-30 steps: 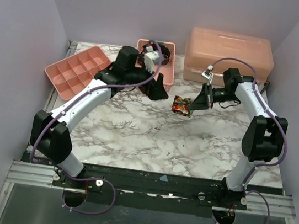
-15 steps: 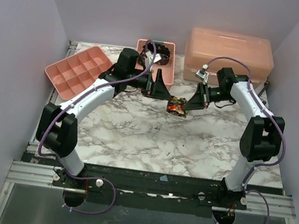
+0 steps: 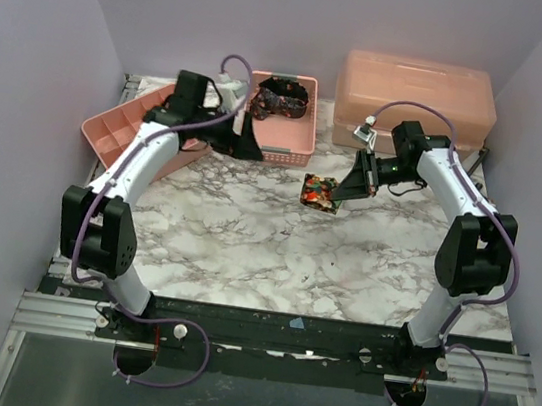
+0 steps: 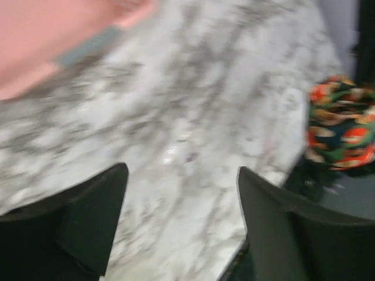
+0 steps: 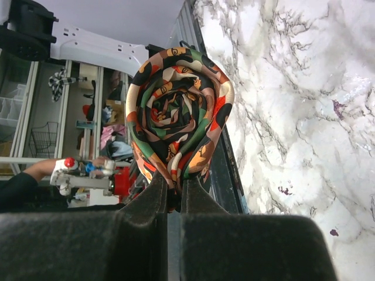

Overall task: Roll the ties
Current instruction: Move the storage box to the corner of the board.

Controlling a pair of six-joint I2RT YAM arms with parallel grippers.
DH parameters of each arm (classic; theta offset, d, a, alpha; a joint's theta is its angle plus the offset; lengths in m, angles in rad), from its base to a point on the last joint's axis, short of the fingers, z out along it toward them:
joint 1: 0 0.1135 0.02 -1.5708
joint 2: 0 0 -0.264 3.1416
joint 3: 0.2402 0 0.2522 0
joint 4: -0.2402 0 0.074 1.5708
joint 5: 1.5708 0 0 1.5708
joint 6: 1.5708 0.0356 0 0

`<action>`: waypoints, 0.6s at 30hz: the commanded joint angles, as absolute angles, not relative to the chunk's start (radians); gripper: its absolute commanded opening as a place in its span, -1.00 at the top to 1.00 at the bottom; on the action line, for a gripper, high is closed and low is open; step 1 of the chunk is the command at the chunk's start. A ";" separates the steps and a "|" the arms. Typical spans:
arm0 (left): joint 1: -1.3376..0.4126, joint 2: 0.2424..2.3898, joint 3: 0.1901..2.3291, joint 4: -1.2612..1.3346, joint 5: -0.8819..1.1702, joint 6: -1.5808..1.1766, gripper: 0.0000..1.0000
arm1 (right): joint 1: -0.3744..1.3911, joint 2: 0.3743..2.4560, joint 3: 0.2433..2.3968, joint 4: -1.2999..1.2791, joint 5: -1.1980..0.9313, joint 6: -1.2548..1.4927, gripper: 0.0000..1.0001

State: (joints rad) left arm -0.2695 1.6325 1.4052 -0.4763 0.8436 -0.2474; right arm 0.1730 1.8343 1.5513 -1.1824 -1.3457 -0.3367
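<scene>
A rolled tie (image 3: 320, 192) printed red, orange and green hangs above the marble table, pinched in my right gripper (image 3: 341, 191). The right wrist view shows its tight spiral (image 5: 179, 114) with my fingers (image 5: 157, 193) shut on its lower edge. It also shows at the right edge of the left wrist view (image 4: 343, 126). A darker tie (image 3: 281, 98) lies bunched in the pink basket (image 3: 289, 143). My left gripper (image 3: 247, 143) is open and empty, well above the table in front of the basket's left corner.
A pink compartment tray (image 3: 120, 126) sits tilted at the back left, under my left arm. A large pink lidded box (image 3: 414, 102) stands at the back right. The marble table (image 3: 274, 254) runs to a black front rail.
My left arm has swung back left, away from the rolled tie, to the basket's front left. My right gripper has carried the rolled tie slightly left.
</scene>
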 commanded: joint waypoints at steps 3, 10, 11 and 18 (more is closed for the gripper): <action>0.059 1.621 1.590 -0.886 0.384 0.379 0.36 | 0.176 1.798 1.565 -1.169 -1.318 -0.331 0.99; 0.220 1.660 1.602 -0.886 0.062 0.755 1.00 | 0.176 1.785 1.532 -1.160 -1.293 -0.326 0.99; 0.231 1.666 1.591 -0.877 0.034 0.797 1.00 | 0.176 1.786 1.532 -1.159 -1.291 -0.325 0.99; 0.271 1.720 1.492 -0.731 -0.125 0.934 1.00 | 0.176 1.789 1.521 -1.149 -1.290 -0.312 0.99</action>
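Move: The storage box, the compartment tray at the board's left, has its middle roughly 33 cm to the left hand's left, 10 cm ahead and 18 cm below. The pink basket is about 17 cm ahead of that hand, 5 cm to its right and 15 cm below; the rolled tie is some 17 cm right and 8 cm back, about level. From the right hand the storage box lies about 55 cm left, 17 cm ahead and 18 cm down. Nothing is touched yet by the left hand: it sweeps fast, some 37 cm to the left, to above the near-left part of the storage box, easing forward early and sinking about 5 cm, mostly late. Its nearly wide-open fingers shut fully on nothing, while the wrist swings some 70 degrees from pointing right to pointing down and forward. The right hand stays put, still pinching the rolled tie. ##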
